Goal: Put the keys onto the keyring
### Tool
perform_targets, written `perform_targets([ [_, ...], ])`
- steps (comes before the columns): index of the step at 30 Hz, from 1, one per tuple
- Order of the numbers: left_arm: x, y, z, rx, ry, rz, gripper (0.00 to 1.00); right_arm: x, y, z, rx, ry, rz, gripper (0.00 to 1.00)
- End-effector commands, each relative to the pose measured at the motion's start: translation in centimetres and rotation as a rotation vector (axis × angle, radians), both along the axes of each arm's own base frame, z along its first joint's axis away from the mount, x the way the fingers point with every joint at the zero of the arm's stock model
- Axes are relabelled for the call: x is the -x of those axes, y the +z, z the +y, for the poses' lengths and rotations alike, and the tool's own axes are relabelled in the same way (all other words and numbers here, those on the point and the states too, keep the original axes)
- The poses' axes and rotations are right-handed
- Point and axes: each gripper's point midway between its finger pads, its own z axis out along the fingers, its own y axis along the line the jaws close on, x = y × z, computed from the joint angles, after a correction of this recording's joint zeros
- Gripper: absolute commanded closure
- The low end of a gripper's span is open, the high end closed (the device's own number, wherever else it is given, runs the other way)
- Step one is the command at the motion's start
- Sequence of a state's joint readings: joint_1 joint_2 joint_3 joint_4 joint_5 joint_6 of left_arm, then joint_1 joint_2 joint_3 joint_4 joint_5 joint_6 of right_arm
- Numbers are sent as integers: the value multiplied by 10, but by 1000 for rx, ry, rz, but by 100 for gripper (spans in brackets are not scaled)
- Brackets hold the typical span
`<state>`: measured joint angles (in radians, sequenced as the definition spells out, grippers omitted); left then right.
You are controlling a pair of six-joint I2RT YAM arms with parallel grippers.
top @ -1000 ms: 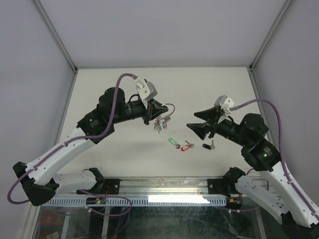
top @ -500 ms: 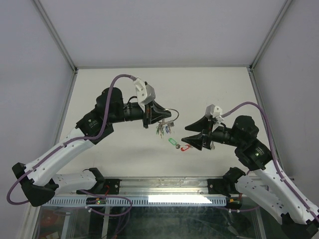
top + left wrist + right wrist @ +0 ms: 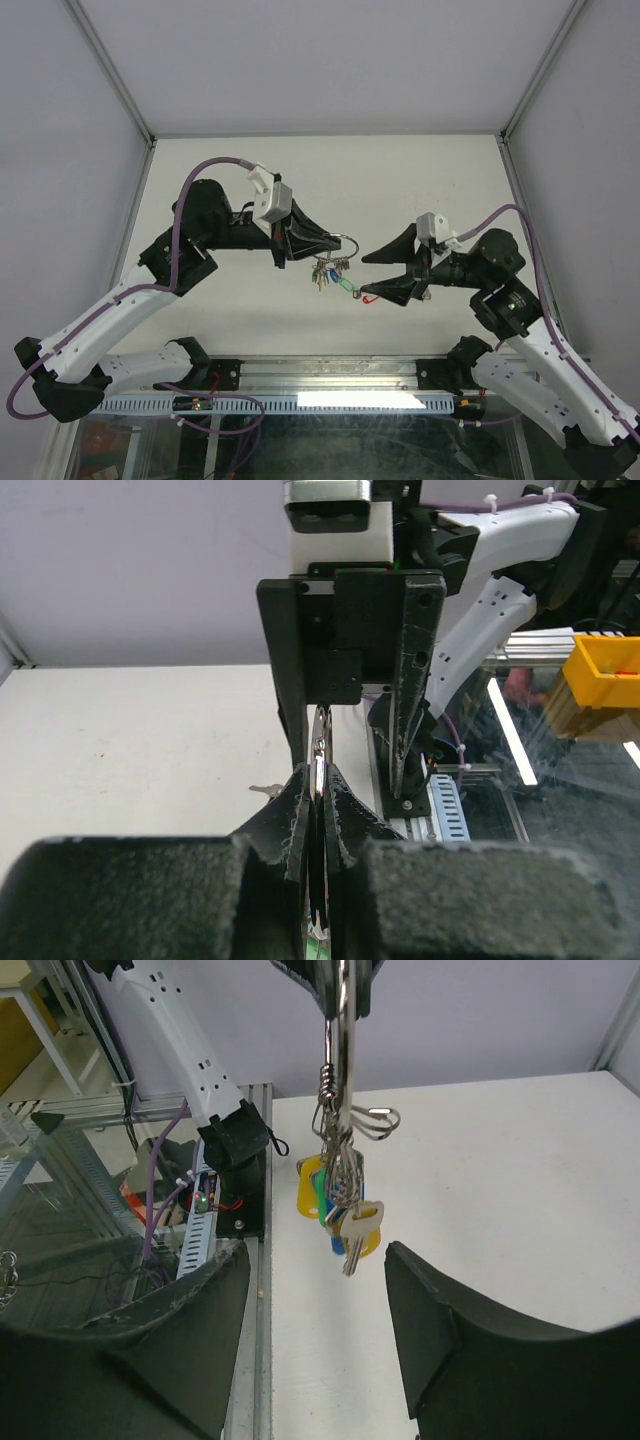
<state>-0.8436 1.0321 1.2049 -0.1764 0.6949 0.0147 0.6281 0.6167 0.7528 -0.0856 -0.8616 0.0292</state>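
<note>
My left gripper (image 3: 322,243) is shut on the keyring (image 3: 341,242), a thin silver ring held up off the table. A bunch of small keys with yellow, blue and green tags (image 3: 328,271) hangs from it. In the left wrist view the ring (image 3: 320,752) stands edge-on between the closed pads. My right gripper (image 3: 378,274) is open and faces the ring from the right. In its wrist view the hanging bunch (image 3: 345,1210) dangles just beyond the spread fingers (image 3: 430,1305). The green-tagged key (image 3: 346,285) and red-tagged key (image 3: 369,297) lie on the table below. The black-tagged key is hidden.
The white table (image 3: 240,180) is fenced by grey walls at the back and sides. An aluminium rail (image 3: 330,375) with the arm bases runs along the near edge. The left arm's base (image 3: 235,1155) stands to the left of the hanging bunch in the right wrist view.
The left gripper carried the ring up and slightly nearer. The right gripper swung left and nearer over the loose keys, covering the black-tagged one, and now faces the hanging bunch closely.
</note>
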Motion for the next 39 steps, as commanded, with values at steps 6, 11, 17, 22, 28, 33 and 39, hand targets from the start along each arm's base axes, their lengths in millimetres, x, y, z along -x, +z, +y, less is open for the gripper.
perform_targets([
  [6,23,29,5,82,-102,-79,100,3,33,14,-88,110,-64,41],
  [11,24,30,5,81,-107,-79,100,0,36,18,-102,116,-61,41],
  [17,23,29,4,80,-105,-78,100,1,37,22,-107,138,-48,47],
  [22,22,30,5,83,-99,-80,100,5,36,26,-106,161,-39,49],
  [28,23,31,5,84,-100,-78,100,5,35,30,-106,168,-32,53],
  [33,22,31,5,84,-96,-78,100,5,35,33,-110,167,-32,57],
  [39,21,31,4,83,-94,-76,100,2,34,35,-109,153,-28,69],
])
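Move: My right hand hangs open beside the bunch of keys on the keyring: the bunch is about 7 cm to its left, roughly 1 cm ahead and a centimetre higher. The ring's middle is some 5 cm left, 1 cm ahead and 5 cm up; my left fingertips, already pinching it, are about 7 cm left, 1 cm ahead and 8 cm up. From my left hand the keys hang some 7 cm straight down. I bring my right hand about 3.5 cm left, sideways in towards the hanging keys, rising a centimetre and turning roughly 10 degrees counter-clockwise. As I near them I narrow my fingers from a bit over half open to about a third, one jaw on each side of the nearest keys, not shut. My left hand keeps its pinch on the ring, easing a centimetre back, then holding still. ##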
